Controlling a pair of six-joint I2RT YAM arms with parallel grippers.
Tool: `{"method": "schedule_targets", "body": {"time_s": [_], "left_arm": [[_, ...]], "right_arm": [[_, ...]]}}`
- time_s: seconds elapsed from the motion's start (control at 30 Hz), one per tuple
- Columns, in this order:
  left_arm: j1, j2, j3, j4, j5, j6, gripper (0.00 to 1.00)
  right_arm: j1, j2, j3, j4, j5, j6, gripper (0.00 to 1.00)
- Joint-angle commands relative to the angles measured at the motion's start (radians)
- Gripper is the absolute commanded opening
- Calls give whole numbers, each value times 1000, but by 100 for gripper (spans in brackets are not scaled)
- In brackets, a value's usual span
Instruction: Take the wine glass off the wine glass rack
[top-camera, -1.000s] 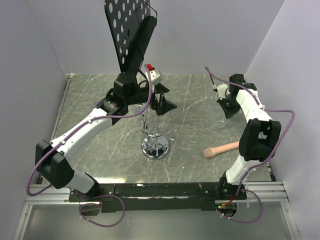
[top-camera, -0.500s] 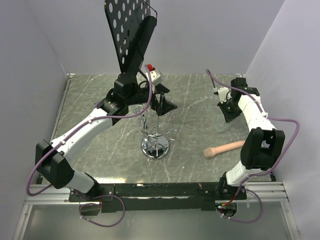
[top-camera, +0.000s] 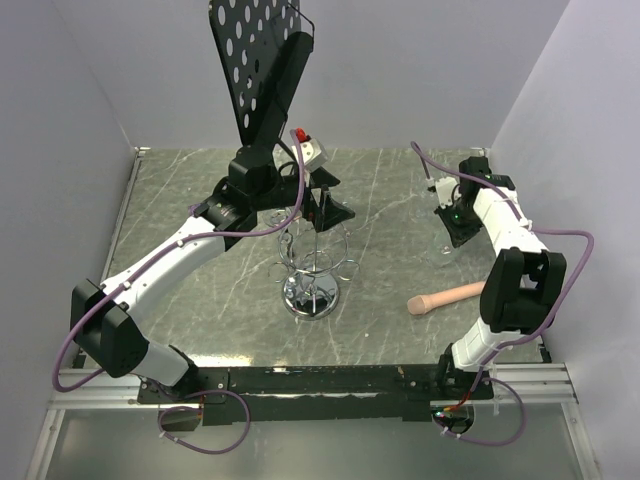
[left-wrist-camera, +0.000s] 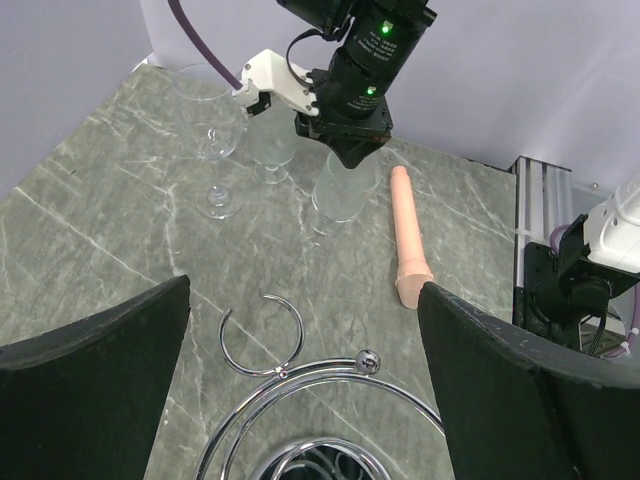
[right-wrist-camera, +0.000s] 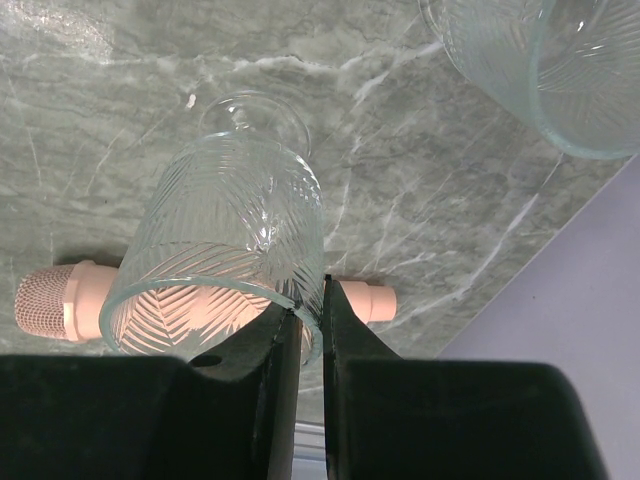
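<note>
The wine glass rack, a chrome wire stand on a round shiny base, stands mid-table. Its ring and one open loop lie just below my left gripper, which hovers open above the rack with nothing between its fingers. At the right, my right gripper is shut on the rim of a ribbed wine glass, one finger inside the bowl and one outside. The held glass hangs upright, foot down near the table.
A clear stemmed glass and a second ribbed glass stand on the marble beyond the held one. A pink microphone lies near the right arm. A black perforated music stand rises at the back.
The right arm's elbow has swung outward and forward while its gripper stayed shut on the ribbed glass, shifting slightly. The left arm has not moved.
</note>
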Motion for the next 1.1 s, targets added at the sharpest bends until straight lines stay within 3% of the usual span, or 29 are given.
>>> {"method": "schedule_targets", "body": {"time_s": [0.0,0.27,0.57,0.83,1.07], "left_arm": [[-6,-19,7,7,2,26,100],[-8,-17,2,12,7,23,100],[-6,-20,7,7,5,27,100],[-15,-8,62,-51,-16,115,100],[-26,-17,93,-91,-11,182,100]], "right_arm": [[-10,-4,12,24,17,10,3],[-11,6,12,19,16,30,23],[-15,22,50,-10,10,51,30],[-19,-84,139,-94,-24,100,43],[-28,-162,150,-125,-67,130,45]]}}
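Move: The right hand has the wine glass pinched by the back right of its rim. The glass leans back towards the base, its middle about 3 cm ahead of the hand, 3 cm to its left and 6 cm below. The pink microphone lies some 5 cm back and 2 cm left, about 11 cm down; a second glass stands roughly 15 cm ahead and 6 cm right, 6 cm down. From the left hand the held glass is about 7 cm ahead, 38 cm right and 28 cm below. The right hand stays nearly in place over the glass, easing down about half a centimetre while its fingers open from almost shut to a little under half and let go of the rim. It then lifts some 5 cm almost straight up off the glass, ending with the fingers open above the rim and their tips tilted slightly forward. ##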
